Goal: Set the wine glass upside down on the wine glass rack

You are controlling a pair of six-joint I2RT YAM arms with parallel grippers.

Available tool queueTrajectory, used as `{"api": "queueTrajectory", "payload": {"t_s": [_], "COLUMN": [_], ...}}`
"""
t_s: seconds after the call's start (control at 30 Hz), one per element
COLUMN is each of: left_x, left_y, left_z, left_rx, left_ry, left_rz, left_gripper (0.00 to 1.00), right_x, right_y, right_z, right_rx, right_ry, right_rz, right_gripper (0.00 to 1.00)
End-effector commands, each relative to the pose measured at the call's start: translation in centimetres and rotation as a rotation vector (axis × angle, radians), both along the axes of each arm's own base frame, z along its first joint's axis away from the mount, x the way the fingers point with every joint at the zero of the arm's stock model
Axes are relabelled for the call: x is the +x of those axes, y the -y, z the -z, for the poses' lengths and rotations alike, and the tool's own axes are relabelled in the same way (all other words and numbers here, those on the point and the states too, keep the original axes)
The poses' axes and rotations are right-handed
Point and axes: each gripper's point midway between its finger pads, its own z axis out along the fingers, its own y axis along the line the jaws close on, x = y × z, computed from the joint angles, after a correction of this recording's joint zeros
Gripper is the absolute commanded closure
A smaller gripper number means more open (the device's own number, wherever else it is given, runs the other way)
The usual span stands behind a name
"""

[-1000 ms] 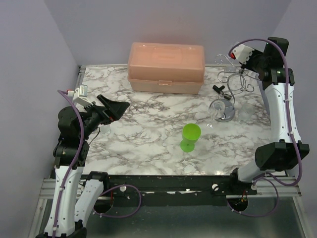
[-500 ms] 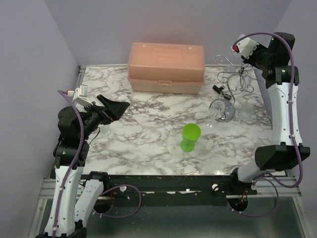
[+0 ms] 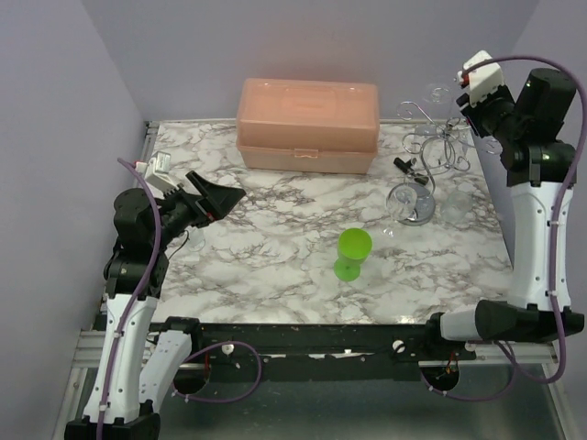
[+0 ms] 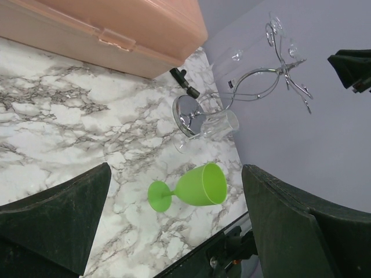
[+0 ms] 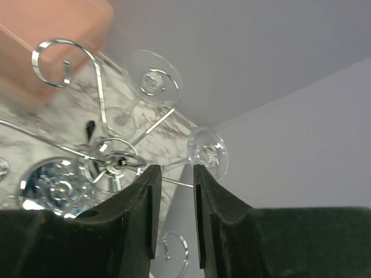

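Note:
The wine glass rack [image 3: 431, 151] stands at the back right on its shiny round base [image 3: 411, 203]. In the right wrist view two clear wine glasses hang upside down from the rack [image 5: 110, 165]. One glass's foot [image 5: 207, 153] lies just beyond my right fingertips. My right gripper [image 5: 175, 169] is open by a narrow gap, with nothing between the pads. It hovers high beside the rack [image 3: 470, 99]. A green wine glass [image 3: 352, 253] stands upright mid-table. My left gripper [image 3: 220, 197] is wide open and empty at the left, looking toward the green glass [image 4: 192, 187] and the rack [image 4: 255, 81].
A peach plastic box [image 3: 307, 124] lies along the back wall. A small black object [image 3: 408, 165] lies beside the rack's base. The purple side wall stands close behind the rack on the right.
My right gripper has risen and drawn back to the right, away from the rack, with its jaws a little wider. The clear glass stays hanging. The left arm has barely shifted.

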Motion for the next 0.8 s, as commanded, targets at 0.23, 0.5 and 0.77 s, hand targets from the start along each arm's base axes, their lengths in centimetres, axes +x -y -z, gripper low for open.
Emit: {"api": "queueTrajectory", "payload": {"t_s": [0.23, 0.5, 0.77], "left_x": [0.6, -0.3, -0.4], "left_y": [0.0, -2.2, -6.8], "left_z": [0.8, 2.9, 5.2], "left_rx": [0.029, 0.217, 0.492], "left_ry": [-0.088, -0.206, -0.306], "left_rz": [0.014, -0.053, -0.185], "left_gripper": [0.01, 0.02, 0.02], "right_x": [-9.3, -14.9, -16.2], "right_y": [-11.4, -17.2, -17.8], "right_z": [-2.1, -2.6, -0.2], "right_rx": [0.539, 0.914, 0.881], "right_ry": [-0.065, -0.267, -0.333], "right_rz": [-0.446, -0.773, -0.847], "right_gripper": [0.6, 0.49, 0.41]}}
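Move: The green glass lies about 26 cm back, 24 cm to the left and 28 cm below the right hand, which is empty beside the rack. The rack's hub is some 3 cm ahead, 5 cm left and 12 cm below; the clear wine glass stands roughly 14 cm back, 12 cm left and 27 cm below. From the left hand, the green glass is about 9 cm back, 25 cm right and 18 cm below. Leftward and back, by about 17 cm and 14 cm, the empty right hand swings away from the rack towards the green glass side, first arching up a few centimetres, then sinking as much. It rolls strongly, left side up, turns some 40 degrees counter-clockwise and opens wider. Late on, the wide-open left hand drifts a few centimetres left and down, tipping its fingers downward. ##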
